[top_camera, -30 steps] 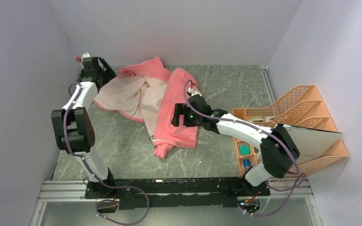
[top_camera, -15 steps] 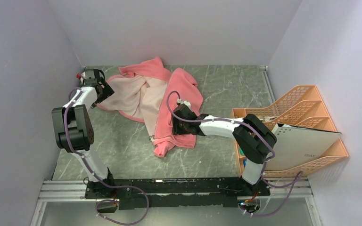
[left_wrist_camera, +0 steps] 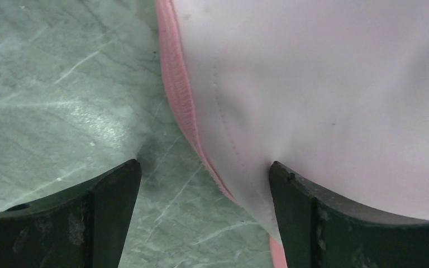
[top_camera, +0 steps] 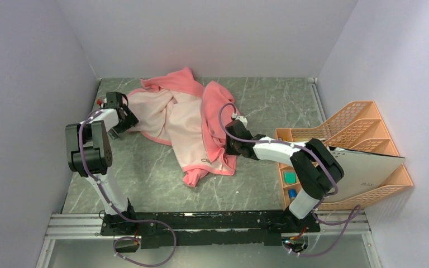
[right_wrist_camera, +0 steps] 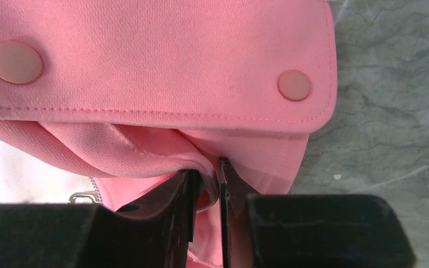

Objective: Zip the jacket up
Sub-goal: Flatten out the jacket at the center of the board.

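The salmon-pink jacket [top_camera: 184,120] lies crumpled and open in the middle of the table, pale lining up. My right gripper [top_camera: 227,139] sits at its right panel. In the right wrist view the gripper [right_wrist_camera: 209,173] is shut on a fold of pink fabric just under the pocket flap [right_wrist_camera: 156,61] with its snap buttons. A small metal zipper pull [right_wrist_camera: 81,196] shows at the left. My left gripper [top_camera: 127,120] is at the jacket's left edge. In its wrist view it [left_wrist_camera: 205,184] is open, low over the table, with the pink hem [left_wrist_camera: 179,95] and lining [left_wrist_camera: 324,84] running between the fingers.
An orange mesh file organiser [top_camera: 346,128] stands at the right edge, holding a white folder [top_camera: 363,167] and small items [top_camera: 289,177] in its front tray. Purple walls close in on the left, back and right. Bare green marble table [top_camera: 145,173] lies in front of the jacket.
My right gripper has shut on the jacket's front panel and drawn it right, turning more pale lining up. My left gripper has come nearer and down to the jacket's left edge.
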Action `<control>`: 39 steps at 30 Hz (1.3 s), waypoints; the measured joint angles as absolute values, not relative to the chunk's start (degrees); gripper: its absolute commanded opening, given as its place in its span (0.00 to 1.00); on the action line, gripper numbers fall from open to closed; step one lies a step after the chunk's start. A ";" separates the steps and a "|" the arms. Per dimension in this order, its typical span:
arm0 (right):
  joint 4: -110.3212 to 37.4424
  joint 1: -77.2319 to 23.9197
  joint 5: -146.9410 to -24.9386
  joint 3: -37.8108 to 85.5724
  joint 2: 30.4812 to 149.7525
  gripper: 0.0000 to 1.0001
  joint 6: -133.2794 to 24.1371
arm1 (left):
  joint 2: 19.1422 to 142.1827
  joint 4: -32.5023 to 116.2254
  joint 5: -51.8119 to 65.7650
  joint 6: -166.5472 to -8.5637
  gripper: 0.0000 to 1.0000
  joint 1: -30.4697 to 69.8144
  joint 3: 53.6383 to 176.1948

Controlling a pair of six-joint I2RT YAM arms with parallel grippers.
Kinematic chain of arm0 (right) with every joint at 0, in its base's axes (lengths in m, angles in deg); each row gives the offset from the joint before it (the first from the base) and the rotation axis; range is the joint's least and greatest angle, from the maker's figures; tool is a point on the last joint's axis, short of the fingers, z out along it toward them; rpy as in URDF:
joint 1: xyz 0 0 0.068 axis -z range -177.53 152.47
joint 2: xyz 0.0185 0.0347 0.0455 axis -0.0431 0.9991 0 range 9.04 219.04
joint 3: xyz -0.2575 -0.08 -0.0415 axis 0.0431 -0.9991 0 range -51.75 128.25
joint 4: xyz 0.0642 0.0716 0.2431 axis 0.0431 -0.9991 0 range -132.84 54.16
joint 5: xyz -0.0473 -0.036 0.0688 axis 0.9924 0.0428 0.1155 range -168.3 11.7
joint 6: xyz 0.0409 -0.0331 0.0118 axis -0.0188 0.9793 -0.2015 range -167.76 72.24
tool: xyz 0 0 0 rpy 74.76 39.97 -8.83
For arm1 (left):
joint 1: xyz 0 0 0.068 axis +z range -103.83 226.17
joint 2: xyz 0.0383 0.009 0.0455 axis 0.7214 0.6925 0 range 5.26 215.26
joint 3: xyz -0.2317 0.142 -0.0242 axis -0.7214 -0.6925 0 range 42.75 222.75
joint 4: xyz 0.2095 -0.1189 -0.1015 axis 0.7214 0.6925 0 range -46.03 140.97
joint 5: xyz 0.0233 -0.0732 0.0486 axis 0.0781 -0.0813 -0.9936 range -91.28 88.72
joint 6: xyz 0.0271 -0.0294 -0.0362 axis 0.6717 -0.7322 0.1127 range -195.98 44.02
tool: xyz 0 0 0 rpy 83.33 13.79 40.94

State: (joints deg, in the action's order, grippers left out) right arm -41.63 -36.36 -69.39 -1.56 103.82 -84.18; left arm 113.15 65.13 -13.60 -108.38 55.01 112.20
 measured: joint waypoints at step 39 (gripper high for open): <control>-46.15 -55.26 -63.53 5.98 93.81 0.80 -75.94 | 91.86 59.34 -9.25 -102.11 0.05 46.58 106.43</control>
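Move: The left hand stands open with the jacket's left edge just about 2 cm ahead and 1 cm to its right, a centimetre lower; the pink band along the far side lies some 20 cm ahead and 18 cm right. The right hand has a pink fold between its fingers; from it the zip pull lies about 4 cm back and 9 cm left, a centimetre lower, and the pink cuff 11 cm back and 12 cm left. Creeping some 2 cm forward at table height, the left hand shuts on the jacket's edge and pinches it, then lifts it about 12 cm while swinging right and turning clockwise. The right hand opens off the fold, goes left, up and back, roughly 10 cm left and up, ending open above the zip pull after easing slightly right again, having turned some 20 degrees counter-clockwise. ##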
